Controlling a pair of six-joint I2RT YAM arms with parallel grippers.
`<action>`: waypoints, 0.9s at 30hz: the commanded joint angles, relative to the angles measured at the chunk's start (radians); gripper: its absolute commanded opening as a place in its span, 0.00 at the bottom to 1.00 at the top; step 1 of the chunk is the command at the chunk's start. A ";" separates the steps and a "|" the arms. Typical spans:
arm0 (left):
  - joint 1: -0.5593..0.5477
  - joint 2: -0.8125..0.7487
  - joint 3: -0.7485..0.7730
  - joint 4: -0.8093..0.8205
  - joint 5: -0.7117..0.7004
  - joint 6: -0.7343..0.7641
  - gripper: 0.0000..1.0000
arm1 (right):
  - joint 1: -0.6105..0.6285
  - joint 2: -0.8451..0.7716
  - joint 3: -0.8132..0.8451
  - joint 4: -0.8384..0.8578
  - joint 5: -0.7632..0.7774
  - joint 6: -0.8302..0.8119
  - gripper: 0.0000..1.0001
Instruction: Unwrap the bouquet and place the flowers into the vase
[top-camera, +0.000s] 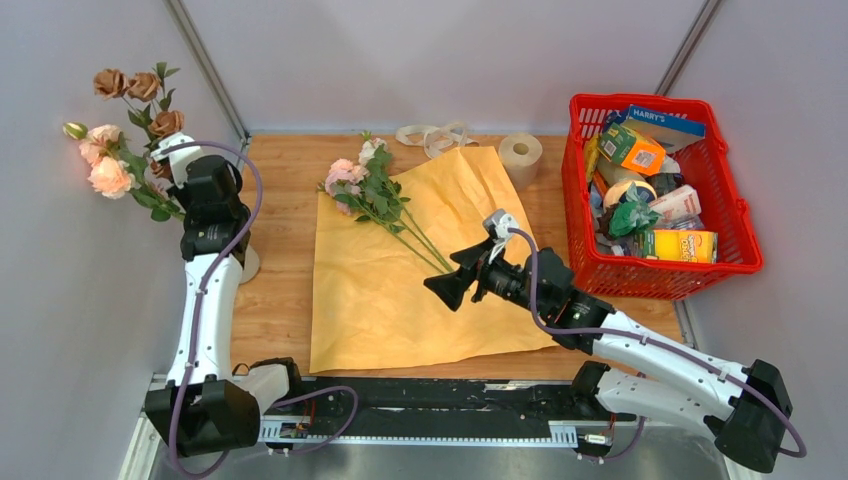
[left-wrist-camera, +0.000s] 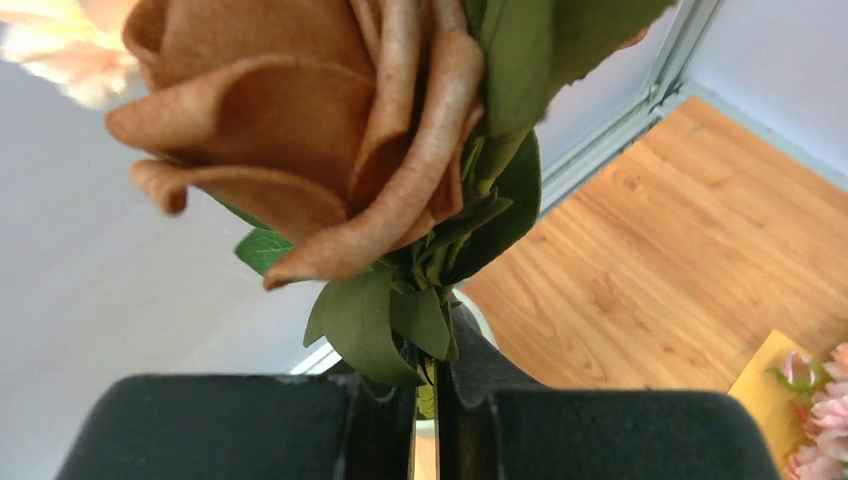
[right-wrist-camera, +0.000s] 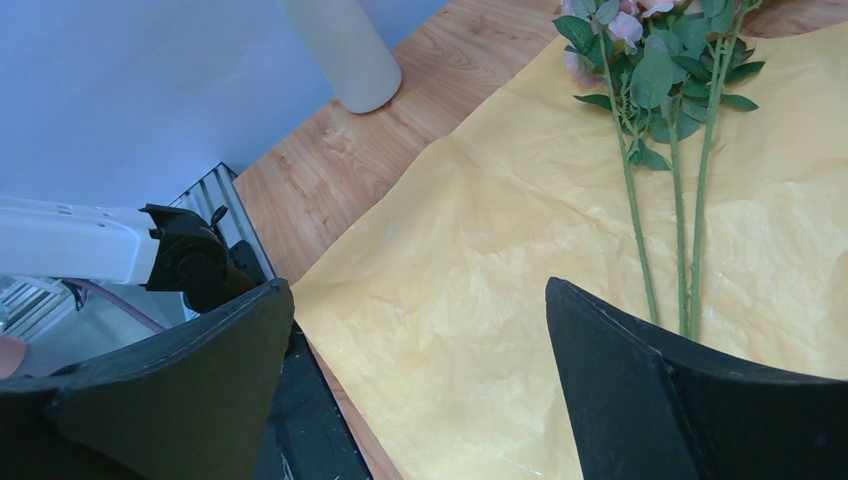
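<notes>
Brown and peach flowers (top-camera: 125, 130) stand up at the far left, and my left gripper (top-camera: 170, 180) is shut on their stems. In the left wrist view a brown rose (left-wrist-camera: 300, 130) fills the frame above the left gripper (left-wrist-camera: 425, 385), a thin green stem pinched between its jaws. The vase (right-wrist-camera: 345, 50) is a pale cylinder on the wood; from above only a sliver of the vase (top-camera: 249, 264) shows beside the left arm. More pink flowers (top-camera: 375, 195) lie on the spread yellow paper (top-camera: 380, 300). My right gripper (top-camera: 455, 272) hovers open over the paper near their stem ends (right-wrist-camera: 690, 280), holding nothing.
A beige ribbon (top-camera: 435, 135) and a toilet paper roll (top-camera: 521, 155) lie at the back of the table. A red basket (top-camera: 660, 272) full of groceries stands at the right. Grey walls close in on the left and at the back.
</notes>
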 joint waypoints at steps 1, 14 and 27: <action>0.009 0.005 -0.006 -0.126 -0.039 -0.138 0.13 | 0.002 -0.001 0.011 -0.008 0.051 -0.021 1.00; 0.009 -0.042 -0.039 -0.194 -0.013 -0.176 0.60 | 0.004 0.011 0.030 -0.066 0.197 0.013 1.00; 0.009 -0.142 0.114 -0.450 0.425 -0.213 0.61 | -0.010 0.140 0.053 -0.070 0.308 -0.025 1.00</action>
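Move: Just under the left hand, which still holds the brown roses with their stems at the vase's mouth, stands the vase: its middle about 3 cm ahead, 2 cm left and 21 cm down. The remaining flowers' heads lie some 21 cm ahead of this hand, 26 cm to its right and 28 cm lower. From the open right hand, the bare stems of those flowers are about 13 cm ahead, straight on and 23 cm below; their heads some 34 cm ahead and 19 cm left, at table height. Lowering the brown roses about 5 cm into the vase, the left hand opens to a bit over half on the way down and lets go of them, then draws right, slightly back and up off the stems, its left side dipping. Meanwhile the wide-open right hand sinks about 5 cm and reaches 4 cm forward towards the bare stems on the paper, turning some 15 degrees clockwise, touching nothing yet. ##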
